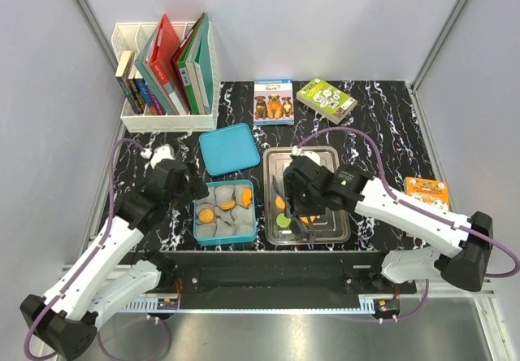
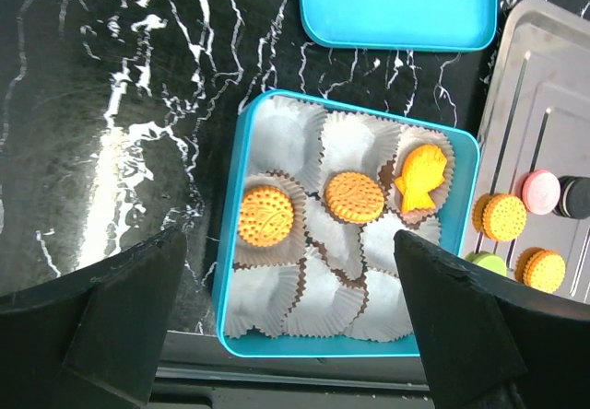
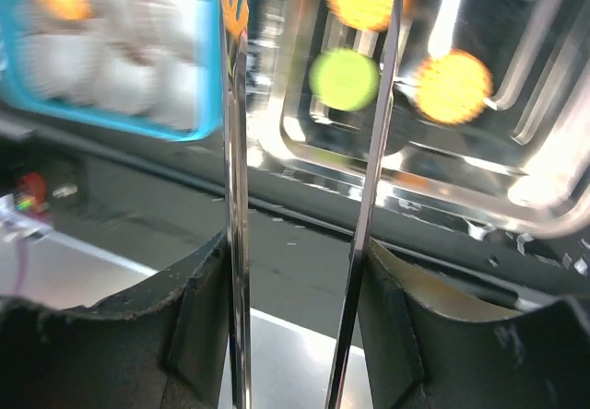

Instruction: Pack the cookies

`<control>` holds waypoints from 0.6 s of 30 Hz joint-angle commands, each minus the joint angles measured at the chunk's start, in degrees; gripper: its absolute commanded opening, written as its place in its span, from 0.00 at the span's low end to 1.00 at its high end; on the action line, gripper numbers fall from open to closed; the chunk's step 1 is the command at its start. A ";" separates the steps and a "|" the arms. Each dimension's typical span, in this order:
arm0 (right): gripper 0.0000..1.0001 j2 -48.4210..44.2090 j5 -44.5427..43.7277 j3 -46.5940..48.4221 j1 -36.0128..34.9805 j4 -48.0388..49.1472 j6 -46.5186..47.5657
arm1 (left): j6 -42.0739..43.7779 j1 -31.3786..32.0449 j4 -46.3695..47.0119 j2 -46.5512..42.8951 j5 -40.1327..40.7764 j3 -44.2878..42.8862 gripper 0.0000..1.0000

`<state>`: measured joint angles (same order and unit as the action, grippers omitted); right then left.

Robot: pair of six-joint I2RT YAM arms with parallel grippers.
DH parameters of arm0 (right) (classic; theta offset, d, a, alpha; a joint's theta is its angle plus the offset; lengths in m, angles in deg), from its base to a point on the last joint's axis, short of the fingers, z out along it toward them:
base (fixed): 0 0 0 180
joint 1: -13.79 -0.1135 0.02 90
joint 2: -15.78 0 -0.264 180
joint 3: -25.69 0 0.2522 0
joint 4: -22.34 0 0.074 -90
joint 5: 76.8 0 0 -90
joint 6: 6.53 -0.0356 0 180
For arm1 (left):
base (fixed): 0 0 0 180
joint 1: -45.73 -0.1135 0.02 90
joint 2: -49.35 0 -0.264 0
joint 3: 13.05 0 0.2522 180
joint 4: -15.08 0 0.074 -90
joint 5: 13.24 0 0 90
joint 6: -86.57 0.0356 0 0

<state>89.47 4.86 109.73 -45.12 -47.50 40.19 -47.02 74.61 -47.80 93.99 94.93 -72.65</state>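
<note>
The cookies lie in two places. Three orange ones (image 2: 354, 197) sit in paper cups inside the teal box (image 2: 232, 243). On the metal tray (image 2: 544, 77) lie orange (image 2: 504, 216), pink (image 2: 540, 191), black (image 2: 576, 197) and green (image 2: 487, 262) cookies. My left gripper (image 2: 290, 326) hangs open above the box's left edge, holding nothing. Over the tray's near-left part, my right gripper (image 3: 297, 289) is shut on metal tongs (image 3: 373, 151). The tong blades stand apart on either side of the green cookie (image 3: 344, 78), with nothing between their tips.
The teal lid (image 1: 230, 150) lies flat behind the box. A white rack of books (image 1: 166, 76) stands at the back left, with two small boxes (image 1: 273, 101) (image 1: 326, 100) at the back. An orange packet (image 1: 426, 190) lies to the right of the tray.
</note>
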 commanded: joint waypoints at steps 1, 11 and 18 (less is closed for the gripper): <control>0.57 -1.00 -2.91 -4.79 3.45 -1.06 -3.56 | -0.26 -0.14 4.30 1.76 -3.06 0.32 0.99; 0.56 -1.80 1.13 -11.74 6.18 4.30 -4.08 | -0.09 -0.14 6.06 2.99 -4.81 1.64 0.99; 0.57 -1.70 -0.54 -13.41 8.80 5.89 -4.35 | 0.26 -0.06 6.50 3.70 -4.82 1.81 0.99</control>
<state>88.81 5.72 97.09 -38.89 -44.26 36.91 -47.00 74.63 -43.96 97.77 91.02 -71.10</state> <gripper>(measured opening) 0.567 0.987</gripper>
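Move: The right hand holds the tongs, empty, tips reaching ahead and to its left. The pink cookie they seem bound for lies about 6 cm ahead of this hand, 2 cm to its right and some 15 cm below. At that same level, a black cookie lies 6 cm ahead and 6 right, an orange cookie 3 ahead and 2 left, and another orange one 1 back and 5 right. From the left hand, the pink cookie is roughly 29 cm right, 1 ahead and 13 below. Down and to the right, the right hand brings the tongs in over the tray, sinking about 6.5 cm; the sideways run of some 4 cm is over by halfway, and the rest is nearly straight down. The wrist turns about 10 degrees clockwise and points a little steeper, swinging the tips towards the pink cookie, with the grip on the tongs unchanged. The left hand, empty and wide open, eases a couple of centimetres right and down. ##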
